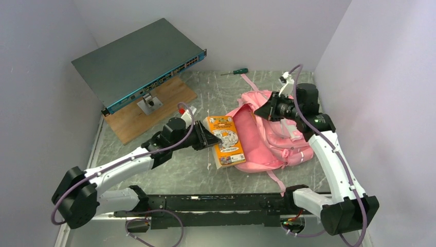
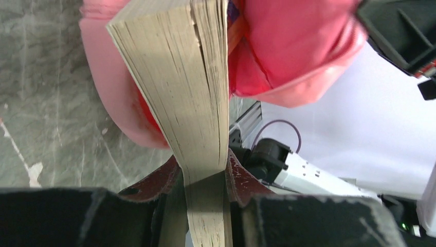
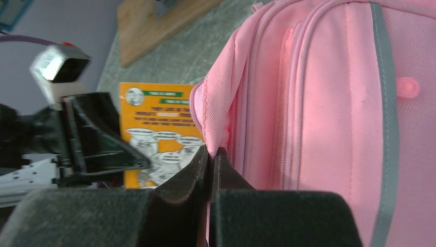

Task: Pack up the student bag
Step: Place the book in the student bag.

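Observation:
The pink student bag point(image 1: 267, 135) lies flat on the marble table, right of centre. A thick orange book point(image 1: 226, 140) is held up with its right side over the bag's left edge. My left gripper point(image 1: 212, 138) is shut on the book's left edge. In the left wrist view the book's page block point(image 2: 180, 77) runs between the red pads point(image 2: 149, 185), with the bag's pink fabric point(image 2: 293, 46) beyond it. My right gripper point(image 1: 260, 110) is shut on a fold of fabric at the bag's upper left edge point(image 3: 218, 108). In the right wrist view its jaws point(image 3: 211, 154) pinch that fold, beside the orange book cover point(image 3: 154, 113).
A flat grey network switch point(image 1: 139, 62) is propped at a tilt on a metal bracket, over a wooden board point(image 1: 128, 126) at the back left. A green-handled screwdriver point(image 1: 235, 72) lies near the back wall. White walls close in on both sides.

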Motion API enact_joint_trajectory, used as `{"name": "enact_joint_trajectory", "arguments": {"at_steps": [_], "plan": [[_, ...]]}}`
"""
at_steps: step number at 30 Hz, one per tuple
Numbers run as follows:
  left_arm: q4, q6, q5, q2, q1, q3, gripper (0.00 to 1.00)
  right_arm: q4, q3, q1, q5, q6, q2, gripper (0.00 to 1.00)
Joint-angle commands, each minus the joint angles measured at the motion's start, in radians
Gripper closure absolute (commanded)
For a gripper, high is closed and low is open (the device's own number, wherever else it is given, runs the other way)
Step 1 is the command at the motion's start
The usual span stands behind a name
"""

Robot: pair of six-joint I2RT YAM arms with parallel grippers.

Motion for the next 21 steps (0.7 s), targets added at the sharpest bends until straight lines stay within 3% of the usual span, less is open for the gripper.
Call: {"name": "enact_joint_trajectory", "arguments": {"at_steps": [1,8,21], "plan": [[0.257,-0.06,-0.05,0.084,-0.034,0.079,1.0,0.109,0.118,-0.092,-0.227,0.056,0.007,1.0],[0.493,-0.124,-0.021,0.275,-0.08,0.136,1.0,0.15,0.14,-0.128,-0.303,0.117,0.027,1.0],[0.648,-0.278,-0.01,0.702,-0.13,0.431,1.0,0.14,0.138,-0.13,-0.318,0.124,0.02,1.0]]}}
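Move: The bag opening, where the left gripper's book is to go, lies about 12 cm to that hand's right, 3 cm ahead and some 6 cm lower. The flap edge pinched by the right gripper is roughly 14 cm to the left hand's right, 7 cm farther out and 5 cm higher. From the right hand, the bag opening lies about 7 cm back, 2 cm to its left and 12 cm below. Carry the held book right into the open bag, under the raised flap: bring the left gripper about 13 cm to the right and 7 cm forward, nearly level, letting its fingertips tip up some 10 degrees and keeping the pinch. Meanwhile lift the right gripper a couple of centimetres at the start, turning slightly, then hold the flap edge up there. ##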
